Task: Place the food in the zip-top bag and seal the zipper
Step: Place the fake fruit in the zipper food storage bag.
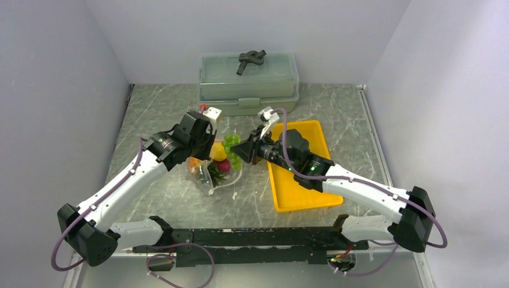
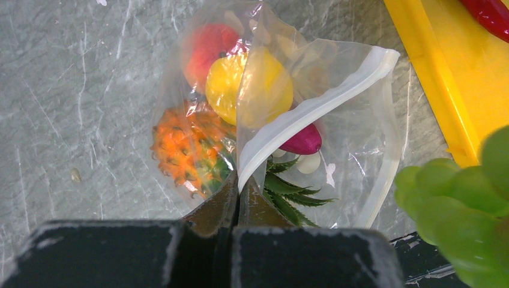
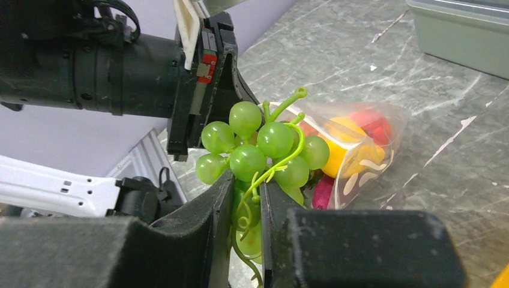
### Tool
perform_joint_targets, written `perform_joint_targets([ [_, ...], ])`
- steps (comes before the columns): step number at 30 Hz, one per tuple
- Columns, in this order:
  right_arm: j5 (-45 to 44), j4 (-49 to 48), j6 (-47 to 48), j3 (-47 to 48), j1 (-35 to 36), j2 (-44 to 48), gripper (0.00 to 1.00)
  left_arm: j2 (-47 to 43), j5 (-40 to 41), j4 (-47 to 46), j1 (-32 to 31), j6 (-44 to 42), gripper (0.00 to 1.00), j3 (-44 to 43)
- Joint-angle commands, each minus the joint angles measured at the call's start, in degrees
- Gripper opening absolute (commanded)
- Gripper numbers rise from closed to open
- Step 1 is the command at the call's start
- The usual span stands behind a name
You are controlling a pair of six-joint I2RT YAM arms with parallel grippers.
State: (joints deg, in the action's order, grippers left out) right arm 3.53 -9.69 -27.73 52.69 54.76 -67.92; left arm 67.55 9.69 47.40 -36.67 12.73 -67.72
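Observation:
The clear zip-top bag (image 2: 354, 150) lies on the table with its mouth held open. My left gripper (image 2: 239, 183) is shut on the whitish zipper (image 2: 312, 108) strip at the mouth's edge. Inside the bag lie the orange pineapple (image 2: 183, 150), a yellow lemon (image 2: 249, 84), a pink-orange peach (image 2: 207, 48) and a purple eggplant (image 2: 303, 141). My right gripper (image 3: 247, 195) is shut on the green grapes (image 3: 261, 150), which hang just in front of the bag's mouth (image 1: 233, 151). A red chili (image 2: 492, 15) lies in the yellow tray.
The yellow tray (image 1: 300, 195) sits right of the bag, under my right arm. A grey-green lidded box (image 1: 248, 84) stands at the back. The two arms nearly meet over the bag (image 1: 215, 174).

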Motion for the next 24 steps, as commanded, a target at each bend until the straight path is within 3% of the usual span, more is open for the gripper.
perform_joint_targets([
  [1,-1.2,-7.5,3.6,-0.4,1.1,-2.0,0.13,-1.2,-0.9,-1.4,0.1,-0.7,0.00,0.2],
  [17,-3.3,-9.2,8.0,-1.7,3.0,-12.5,0.11,-1.5,-1.2,-1.4,0.3,-0.7,0.00,0.2],
  [24,-6.4,-0.5,7.3,5.6,3.5,-18.4,0.14,-1.5,-1.7,-1.6,0.3,-0.8,0.00,0.2],
])
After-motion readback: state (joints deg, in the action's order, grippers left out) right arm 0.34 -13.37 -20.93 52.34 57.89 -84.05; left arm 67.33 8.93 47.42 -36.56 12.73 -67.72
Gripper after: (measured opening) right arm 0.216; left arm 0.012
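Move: The bag's open mouth lies about 6 cm to the left of the right hand, roughly 1 cm ahead and some 14 cm below; this hand already holds the grapes. Inside the bag, the yellow fruit is some 8 cm left, 5 cm ahead and 17 cm down, and the pineapple about 15 cm left, 3 cm ahead and equally low. The left hand has the rim pinched, with the mouth some 5 cm to its right, 2 cm back and 3 cm lower. The grapes, still pinched by their stem end in the right fingers, go down between the bag's two lips as that hand sinks about 11 cm and eases some 4 cm to the left, its fingers tipping down about 15 degrees. The left hand stays in place, shut on the zipper rim, holding the mouth open. ##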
